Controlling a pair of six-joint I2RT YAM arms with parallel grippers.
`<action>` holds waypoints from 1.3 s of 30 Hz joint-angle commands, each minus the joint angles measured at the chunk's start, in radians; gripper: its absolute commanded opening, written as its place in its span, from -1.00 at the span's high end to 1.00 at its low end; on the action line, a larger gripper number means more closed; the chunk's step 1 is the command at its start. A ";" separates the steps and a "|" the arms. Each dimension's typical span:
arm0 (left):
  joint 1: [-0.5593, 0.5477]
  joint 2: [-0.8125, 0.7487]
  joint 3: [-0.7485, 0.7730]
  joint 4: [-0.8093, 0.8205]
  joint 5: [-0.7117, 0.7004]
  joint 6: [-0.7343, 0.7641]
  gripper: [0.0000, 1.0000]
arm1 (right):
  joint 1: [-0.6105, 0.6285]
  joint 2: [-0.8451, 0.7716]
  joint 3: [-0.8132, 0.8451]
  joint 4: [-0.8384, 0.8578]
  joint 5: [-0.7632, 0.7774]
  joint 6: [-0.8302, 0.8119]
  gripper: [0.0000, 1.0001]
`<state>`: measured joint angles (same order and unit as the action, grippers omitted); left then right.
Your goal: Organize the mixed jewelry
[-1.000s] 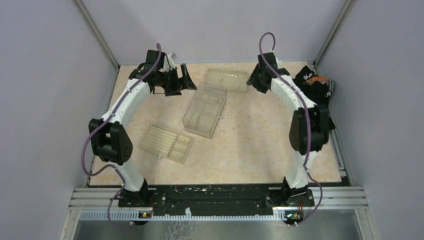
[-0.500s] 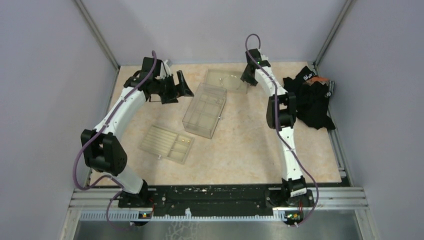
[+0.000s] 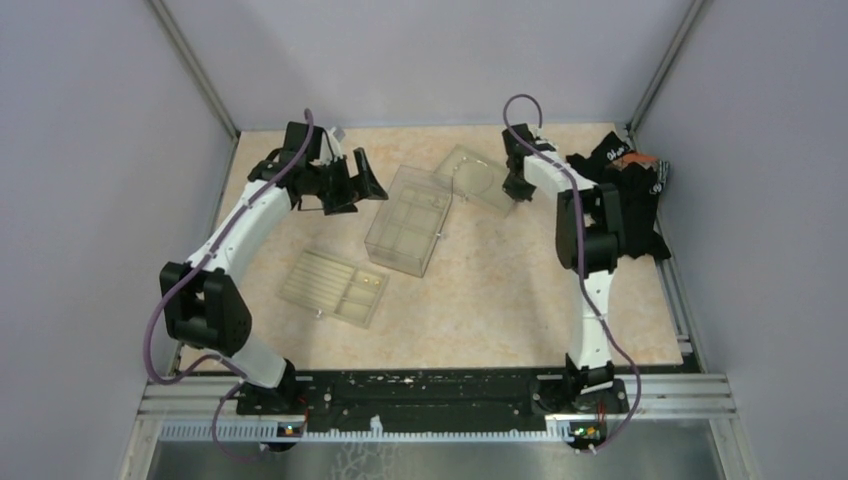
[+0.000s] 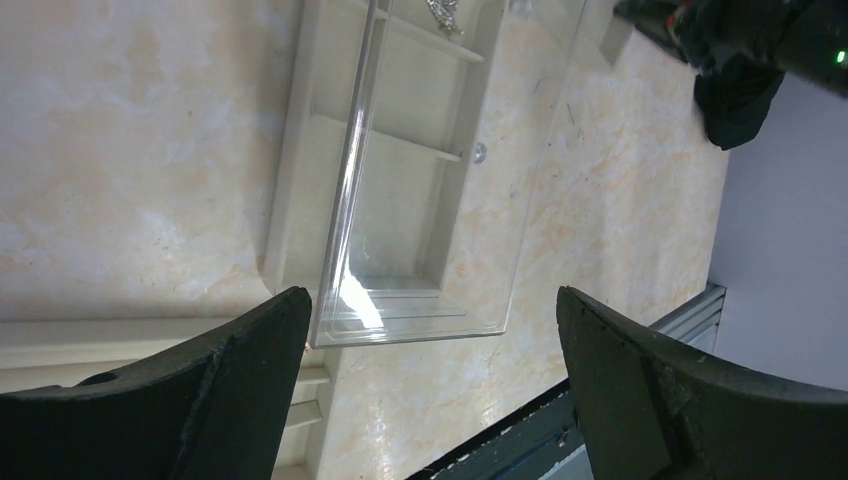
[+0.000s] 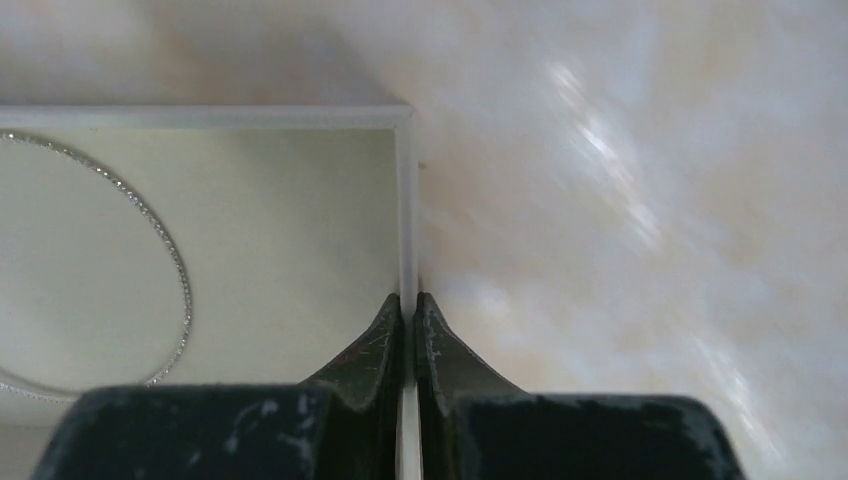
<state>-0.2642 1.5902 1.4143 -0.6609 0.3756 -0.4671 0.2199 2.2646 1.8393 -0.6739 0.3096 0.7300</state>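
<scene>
A thin silvery loop (image 5: 172,255) of the mixed jewelry lies inside a shallow beige tray (image 5: 300,117), which sits skewed at the back of the table (image 3: 478,176). My right gripper (image 5: 408,300) is shut on that tray's side wall, one finger inside and one outside; in the top view this gripper (image 3: 516,190) is at the tray's right end. A few tiny metallic pieces (image 4: 443,12) lie in the far end of the clear compartment box (image 4: 400,170). My left gripper (image 4: 430,310) hangs open beside that box's far half with nothing in it, at the left of the box (image 3: 358,183).
The clear compartment box (image 3: 410,220) stands mid-table. A flat beige tray with slots (image 3: 335,287) lies nearer on the left. A black cloth heap (image 3: 625,190) fills the back right corner beside the right arm. Grey walls close three sides.
My right gripper has shut on the shallow tray's wall, and the tray has swung askew and shifted right. The right arm has reached down. The left arm has barely moved.
</scene>
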 commanded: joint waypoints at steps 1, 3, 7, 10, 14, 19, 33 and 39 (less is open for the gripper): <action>-0.003 0.041 0.004 0.072 0.064 0.013 -0.98 | -0.004 -0.283 -0.323 -0.017 0.092 0.115 1.00; -0.003 0.066 0.021 0.073 0.081 0.029 -0.97 | -0.001 -0.408 -0.482 -0.023 0.093 0.179 1.00; -0.004 0.120 0.050 0.077 0.113 0.054 -0.98 | 0.010 -0.675 -0.763 -0.041 0.059 0.255 1.00; -0.004 0.157 0.069 0.073 0.137 0.062 -0.97 | 0.016 -0.833 -0.911 -0.091 0.046 0.271 1.00; -0.004 0.182 0.075 0.076 0.160 0.065 -0.97 | 0.015 -1.012 -1.052 -0.130 0.050 0.230 0.63; -0.006 0.195 0.077 0.075 0.164 0.072 -0.97 | 0.000 -1.096 -1.050 -0.185 0.100 0.161 0.04; -0.006 0.132 0.055 0.061 0.134 0.091 -0.98 | -0.087 -1.025 -1.019 -0.141 -0.040 0.189 -0.10; -0.005 0.125 0.039 0.064 0.151 0.090 -0.97 | -0.119 -1.007 -1.139 -0.056 -0.112 0.234 -0.10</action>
<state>-0.2642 1.7466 1.4654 -0.6052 0.5072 -0.3904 0.1196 1.2514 0.7521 -0.8028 0.2539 0.9207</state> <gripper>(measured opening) 0.987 0.557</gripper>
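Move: The right hand is already shut on the right-hand end rim of the necklace tray, whose middle lies about 6 cm ahead and 10 cm left. The open table the rim is taken to is some 27 cm back and 7 cm right. The clear case stands about 28 cm left and 5 cm back. From the idle left hand that open spot is roughly 45 cm right, 16 cm back and 19 cm below. Right hand drags the pinched tray back and slightly right, about 27 cm, opens, rises, then dips again. ##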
